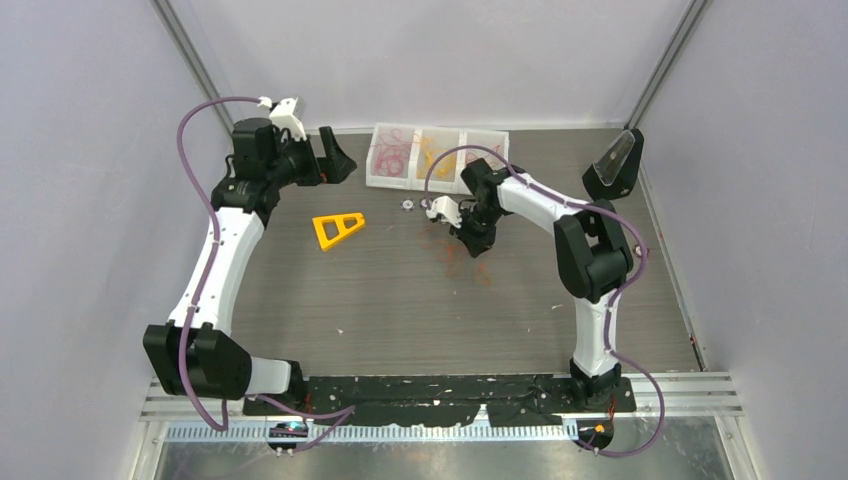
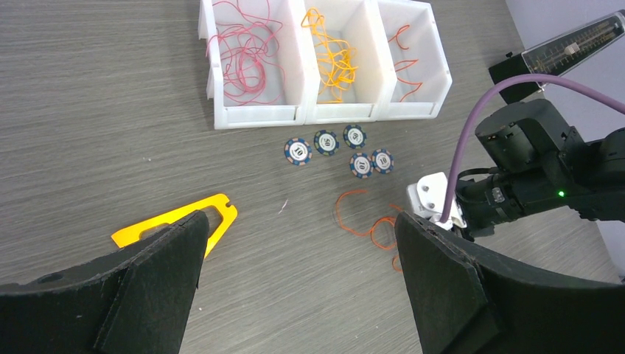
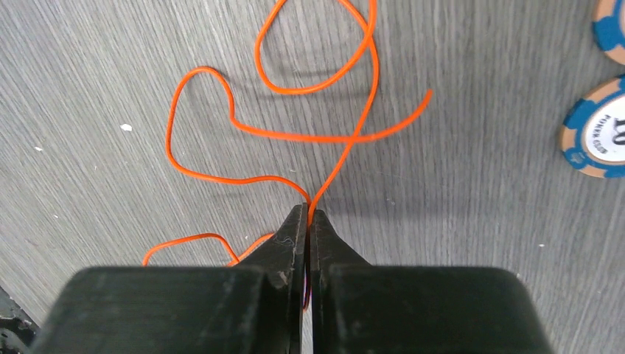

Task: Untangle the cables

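Observation:
A thin orange cable [image 3: 324, 138] lies in loose crossing loops on the grey table. My right gripper [image 3: 309, 210] is shut on it: two strands run in between the closed fingertips. In the top view this gripper [image 1: 470, 245] points down at the table's middle, over the cable [image 1: 450, 250]. The left wrist view shows the same cable [image 2: 340, 217] beside the right arm. More cables lie sorted in a white three-compartment bin [image 2: 258, 116]: red ones [image 2: 247, 51], yellow ones [image 2: 332, 59] and short red-orange pieces [image 2: 405, 66]. My left gripper [image 1: 335, 155] hangs open and empty at the back left [image 2: 298, 217].
Several blue poker chips [image 2: 339, 151] lie just in front of the bin, near the cable. A yellow triangular frame [image 1: 337, 228] lies left of centre. A black stand with a clear wedge [image 1: 615, 165] sits at the back right. Grey walls close in the sides.

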You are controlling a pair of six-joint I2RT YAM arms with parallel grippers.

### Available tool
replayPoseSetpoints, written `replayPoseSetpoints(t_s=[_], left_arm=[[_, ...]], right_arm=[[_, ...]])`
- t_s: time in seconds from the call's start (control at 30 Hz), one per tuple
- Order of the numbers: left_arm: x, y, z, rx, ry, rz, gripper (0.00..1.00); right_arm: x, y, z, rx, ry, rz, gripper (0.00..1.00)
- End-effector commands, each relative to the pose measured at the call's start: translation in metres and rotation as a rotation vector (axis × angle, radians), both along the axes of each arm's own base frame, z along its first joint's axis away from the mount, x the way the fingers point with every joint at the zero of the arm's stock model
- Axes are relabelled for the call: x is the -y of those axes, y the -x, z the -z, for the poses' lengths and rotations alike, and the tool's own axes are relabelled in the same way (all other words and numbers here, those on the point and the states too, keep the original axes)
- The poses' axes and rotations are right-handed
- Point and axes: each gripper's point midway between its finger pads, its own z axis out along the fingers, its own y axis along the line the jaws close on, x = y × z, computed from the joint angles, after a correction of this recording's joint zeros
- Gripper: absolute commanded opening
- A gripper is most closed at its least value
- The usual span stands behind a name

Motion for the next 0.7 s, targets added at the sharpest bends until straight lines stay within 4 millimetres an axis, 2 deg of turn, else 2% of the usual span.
replayPoseSetpoints(t_s=[0.0,0.03,0.27,0.43,0.47,0.5,0.67], left_arm=[[-0.001,-0.006,-0.025,0.067,-0.008,0.008,1.00],[-0.001,-0.006,-0.025,0.067,-0.006,0.011,1.00],[0.003,-0.011,-0.027,0.066,0.007,0.029,1.00],[0.004,-0.013,-0.030,0.073,0.006,0.033,0.99],[0.003,-0.013,-0.030,0.074,0.003,0.032,1.00],[0.004,-0.013,-0.030,0.074,0.003,0.033,1.00],[0.005,-0.014,-0.028,0.071,0.004,0.040,1.00]], right_arm=[[0.001,-0.019,-0.080,0.200,-0.132,0.057,0.05],[0.003,-0.021,-0.098,0.245,-0.157,0.065,0.05],[0.027,-0.032,-0.162,0.366,-0.255,0.176,0.05],[0.040,-0.059,-0.213,0.481,-0.316,0.266,0.05],[0.042,-0.062,-0.218,0.480,-0.322,0.290,0.05],[0.047,-0.068,-0.234,0.508,-0.338,0.312,0.05],[0.051,-0.083,-0.259,0.519,-0.376,0.393,0.05]])
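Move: The right hand, shut on the orange cable just above the table, has the box's right compartment about 25 cm ahead and 4 cm to its right, at nearly its own height. The middle compartment lies some 24 cm ahead and 5 cm left, the nearer pair of chips about 9 cm ahead and 4 cm left. From the left hand the right compartment is roughly 18 cm ahead, 25 cm right and 28 cm below. Keeping its pinch, the right hand hoists the orange cable about 23 cm, drifting forward-right and swinging its fingertips forward. ##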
